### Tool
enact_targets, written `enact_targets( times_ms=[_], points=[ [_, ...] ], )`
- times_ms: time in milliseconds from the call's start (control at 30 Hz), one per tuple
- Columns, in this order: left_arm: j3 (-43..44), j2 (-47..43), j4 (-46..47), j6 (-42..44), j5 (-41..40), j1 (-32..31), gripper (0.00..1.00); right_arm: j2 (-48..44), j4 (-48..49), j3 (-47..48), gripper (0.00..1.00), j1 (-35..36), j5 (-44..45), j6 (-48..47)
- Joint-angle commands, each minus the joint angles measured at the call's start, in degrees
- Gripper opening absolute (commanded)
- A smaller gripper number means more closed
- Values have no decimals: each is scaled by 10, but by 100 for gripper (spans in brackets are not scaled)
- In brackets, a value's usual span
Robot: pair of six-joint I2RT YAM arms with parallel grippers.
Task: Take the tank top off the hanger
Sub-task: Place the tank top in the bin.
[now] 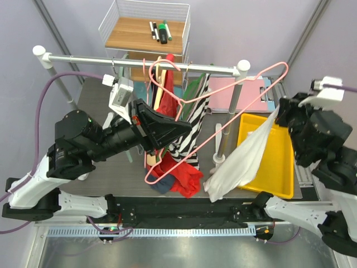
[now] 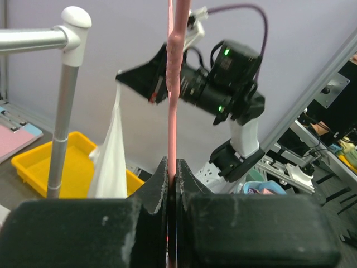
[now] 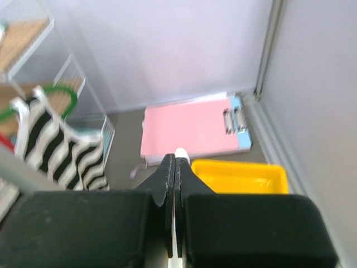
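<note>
My left gripper [image 1: 188,126] is shut on the thin pink wire hanger [image 1: 234,114], which slants from the lower left up to the upper right in the top external view. In the left wrist view the pink hanger [image 2: 173,84] runs straight up out of the shut gripper [image 2: 172,167]. The white tank top [image 1: 240,162] hangs in a limp bunch from my right gripper [image 1: 278,115], which is shut on its top edge. It droops over the yellow tray. A sliver of the white tank top [image 3: 181,153] shows between the right gripper's [image 3: 174,163] pressed fingers. Whether any cloth still touches the hanger I cannot tell.
A clothes rail [image 1: 139,60] on grey posts crosses the back, with a striped garment [image 1: 187,139] and a red one [image 1: 187,178] hanging behind the left gripper. A yellow tray [image 1: 281,173] and a pink clipboard [image 1: 223,92] lie at the right. A wire shelf [image 1: 145,28] holds markers.
</note>
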Motion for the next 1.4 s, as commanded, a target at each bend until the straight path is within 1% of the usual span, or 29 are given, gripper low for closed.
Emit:
enact_targets(
  times_ms=[0, 67, 100, 133, 200, 333, 433, 467, 500, 567, 600, 633, 667, 700, 733, 767, 800, 833, 867, 900, 967, 1067, 1133, 1167, 1233, 1267, 1300, 1333, 1367],
  points=[
    [-18, -27, -4, 5, -29, -3, 0, 79, 35, 180, 1, 3, 104, -131],
    [-33, -34, -1, 4, -33, -2, 0, 122, 35, 233, 1, 3, 107, -157],
    [-37, -38, 0, 3, -36, -3, 0, 137, 36, 278, 1, 3, 120, -169],
    [-41, -40, 1, 4, -37, -2, 0, 161, 38, 298, 1, 3, 123, -190],
    [-45, -43, -1, 3, -37, -2, 0, 182, 37, 346, 1, 3, 129, -203],
    [-40, -47, -16, 3, -37, -2, 0, 227, 64, 368, 1, 3, 169, -265],
    [-46, -55, -22, -1, -35, -2, 0, 236, 73, 348, 1, -3, 178, -271],
    [-51, -57, -23, -2, -32, -3, 0, 227, 74, 336, 1, -16, 174, -262],
    [-54, -60, -23, -3, -30, -2, 0, 220, 77, 301, 1, -26, 166, -256],
    [-58, -70, -24, -5, -26, -2, 0, 206, 87, 259, 1, -61, 114, -227],
    [-61, -74, -26, -8, -24, -2, 0, 196, 87, 215, 1, -115, 92, -213],
    [-61, -77, -26, -9, -21, -3, 0, 190, 86, 190, 1, -138, 69, -202],
    [-64, -84, -29, -10, -13, -3, 0, 180, 86, 139, 1, -177, 41, -178],
    [-66, -88, -31, -10, -9, -2, 0, 174, 85, 115, 1, -193, 25, -164],
    [-67, -90, -32, -11, -5, -3, 0, 168, 86, 93, 1, -212, -10, -150],
    [-68, -96, -35, -11, -1, -3, 0, 161, 86, 50, 1, -229, -32, -117],
    [-68, -99, -44, -11, 0, -2, 0, 148, 91, 28, 1, -265, -53, -111],
    [-68, -103, -49, -11, 0, -2, 0, 142, 96, 7, 1, -281, -70, -88],
    [-68, -108, -55, -10, 1, -3, 0, 137, 100, -34, 1, -294, -98, -78],
    [-72, -111, -66, -9, 1, -2, 0, 131, 108, -55, 1, -323, -109, -58],
    [-75, -119, -78, -7, -1, -2, 0, 128, 116, -112, 1, -350, -136, -41],
    [-83, -126, -102, -1, -11, -2, 0, 125, 135, -183, 1, -388, -153, 5],
    [-80, -130, -133, 5, -17, -2, 0, 132, 144, -211, 1, -414, -188, 50],
    [-79, -133, -144, 7, -18, -2, 0, 135, 148, -240, 1, -421, -205, 64],
    [-75, -139, -166, 7, -25, -2, 0, 144, 188, -278, 1, -428, -249, 110],
    [-66, -140, -192, 1, -29, -2, 0, 148, 213, -326, 1, -431, -263, 118],
    [-57, -135, -206, -2, -31, -2, 0, 160, 245, -346, 1, -432, -265, 126],
    [-48, -131, -224, -7, -30, -2, 0, 188, 244, -373, 1, -436, -259, 146],
    [-20, -121, -259, -11, -28, -2, 0, 202, 240, -387, 1, -441, -253, 158]
  ],
)
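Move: The right hand holds the tank top high up. The middle of the yellow bin lies about 8 cm ahead of this hand, 9 cm to its right and some 42 cm below. The rack's right foot is level with the bin's middle, about 18 cm to the left of it; the pink clipboard lies about 28 cm beyond it and 6 cm to the left of it. From the left hand, the bin is roughly 22 cm ahead, 32 cm right and 53 cm down. Still pinching the tank top by one corner, the right hand first lifts some 13 cm, then swoops down about 35 cm towards the bin, drifting forward and right by about 10 cm each while the wrist swings clockwise and dips the fingers. The left hand keeps its grip on the bare pink hanger and carries it left and down, away from the bin. ##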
